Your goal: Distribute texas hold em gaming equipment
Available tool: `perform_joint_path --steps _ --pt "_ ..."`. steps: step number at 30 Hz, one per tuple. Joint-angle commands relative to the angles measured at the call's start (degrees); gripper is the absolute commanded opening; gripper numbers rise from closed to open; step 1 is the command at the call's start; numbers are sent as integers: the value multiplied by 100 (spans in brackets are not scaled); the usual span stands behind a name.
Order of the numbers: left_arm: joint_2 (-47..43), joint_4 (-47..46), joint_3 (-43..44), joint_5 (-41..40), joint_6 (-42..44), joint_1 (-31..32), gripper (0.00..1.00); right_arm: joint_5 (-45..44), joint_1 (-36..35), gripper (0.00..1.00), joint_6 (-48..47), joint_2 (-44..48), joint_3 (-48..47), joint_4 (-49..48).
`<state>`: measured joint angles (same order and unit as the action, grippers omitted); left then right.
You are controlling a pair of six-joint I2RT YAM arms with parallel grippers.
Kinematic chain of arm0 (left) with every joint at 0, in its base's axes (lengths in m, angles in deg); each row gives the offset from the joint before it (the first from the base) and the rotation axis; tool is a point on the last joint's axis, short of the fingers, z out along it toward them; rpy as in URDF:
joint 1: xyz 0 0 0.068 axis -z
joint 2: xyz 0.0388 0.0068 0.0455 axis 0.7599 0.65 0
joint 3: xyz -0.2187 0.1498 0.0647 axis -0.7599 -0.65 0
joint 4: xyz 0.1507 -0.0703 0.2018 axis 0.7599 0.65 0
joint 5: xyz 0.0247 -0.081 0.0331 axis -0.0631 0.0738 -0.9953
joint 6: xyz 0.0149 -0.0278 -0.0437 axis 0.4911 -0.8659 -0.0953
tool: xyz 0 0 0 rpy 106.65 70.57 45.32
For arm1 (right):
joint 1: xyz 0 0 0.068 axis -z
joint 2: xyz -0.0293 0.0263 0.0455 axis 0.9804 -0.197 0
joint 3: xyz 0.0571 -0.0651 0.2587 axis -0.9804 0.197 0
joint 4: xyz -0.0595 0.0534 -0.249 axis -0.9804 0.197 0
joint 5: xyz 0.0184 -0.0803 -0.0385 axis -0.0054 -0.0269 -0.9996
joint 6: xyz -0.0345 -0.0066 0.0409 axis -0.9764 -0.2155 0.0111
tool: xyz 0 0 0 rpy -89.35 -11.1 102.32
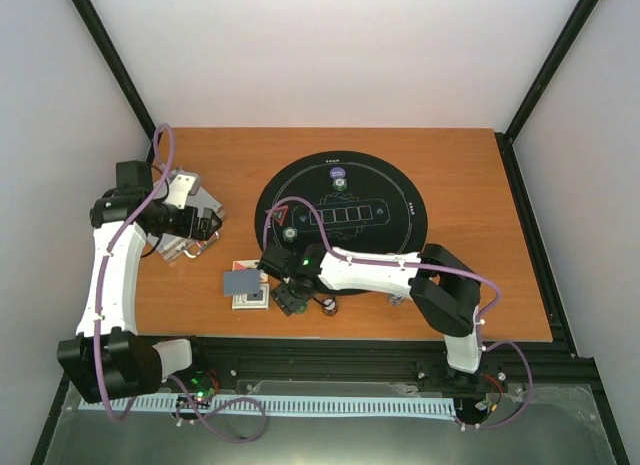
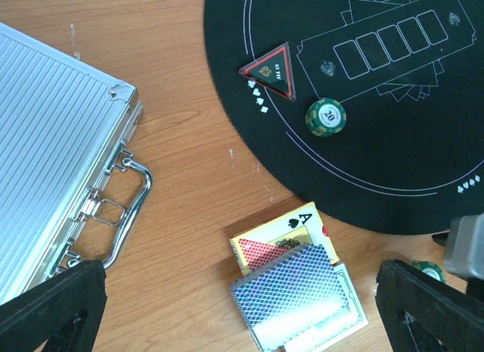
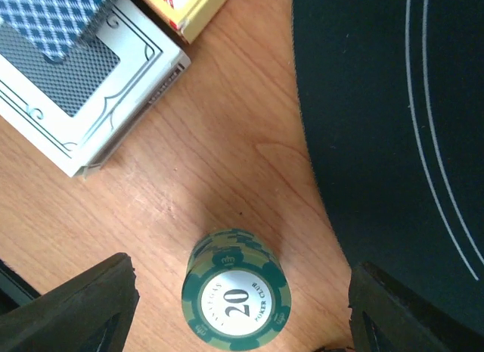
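A stack of green striped poker chips (image 3: 237, 295) marked 20 stands on the wood between my right gripper's (image 3: 242, 314) fingers. That gripper is open, with a gap on each side of the stack. In the left wrist view the same green chips (image 2: 429, 270) peek out at the lower right. Blue-backed playing cards (image 2: 295, 291) lie on a white card box (image 3: 91, 95), next to a yellow ace-of-spades box (image 2: 283, 242). My left gripper (image 2: 242, 322) hangs open and holds nothing, high above the case's handle side. A stack of green chips (image 2: 326, 116) sits on the black mat (image 2: 393, 163).
The silver aluminium case (image 2: 53, 147) lies shut at the left, its handle toward the cards. A triangular marker (image 2: 271, 72) rests on the mat. In the top view the right gripper (image 1: 292, 297) reaches left along the table's front, and the left gripper (image 1: 205, 225) is over the case (image 1: 185, 220).
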<state>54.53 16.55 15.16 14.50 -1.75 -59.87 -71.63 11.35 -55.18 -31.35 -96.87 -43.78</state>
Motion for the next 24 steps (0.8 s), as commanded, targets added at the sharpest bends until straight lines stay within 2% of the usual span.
perform_joint_path --steps 1,7,24 --pt "-39 75 141 130 -5 -44 100 139 -59 76 92 -189 81 -201" --pt "-27 65 143 132 8 -46 100 245 -56 68 132 -275 231 -323" --pt "2 40 124 154 48 -43 100 128 -64 36 178 -211 319 -344"
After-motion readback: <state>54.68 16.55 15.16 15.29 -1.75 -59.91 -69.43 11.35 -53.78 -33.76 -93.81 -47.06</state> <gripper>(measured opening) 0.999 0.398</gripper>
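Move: The green chip stack stands almost straight under the right hand, its middle about 4 cm down and 1 cm back. The brown chip stack is some 8 cm to that hand's right and 2 cm back; the card boxes lie about 12 cm to its left and 2 cm ahead, both around 5 cm below it. From the left hand, the green stack lies roughly 19 cm to the right, 11 cm back and 20 cm down. Around the green chip stack's upper part the open right fingers come down about 3 cm, easing back towards the base by roughly 1 cm, the wrist nearly still. They close from most of the way open to under half, first while sinking and then while holding that height, until both pads meet the stack's sides. ##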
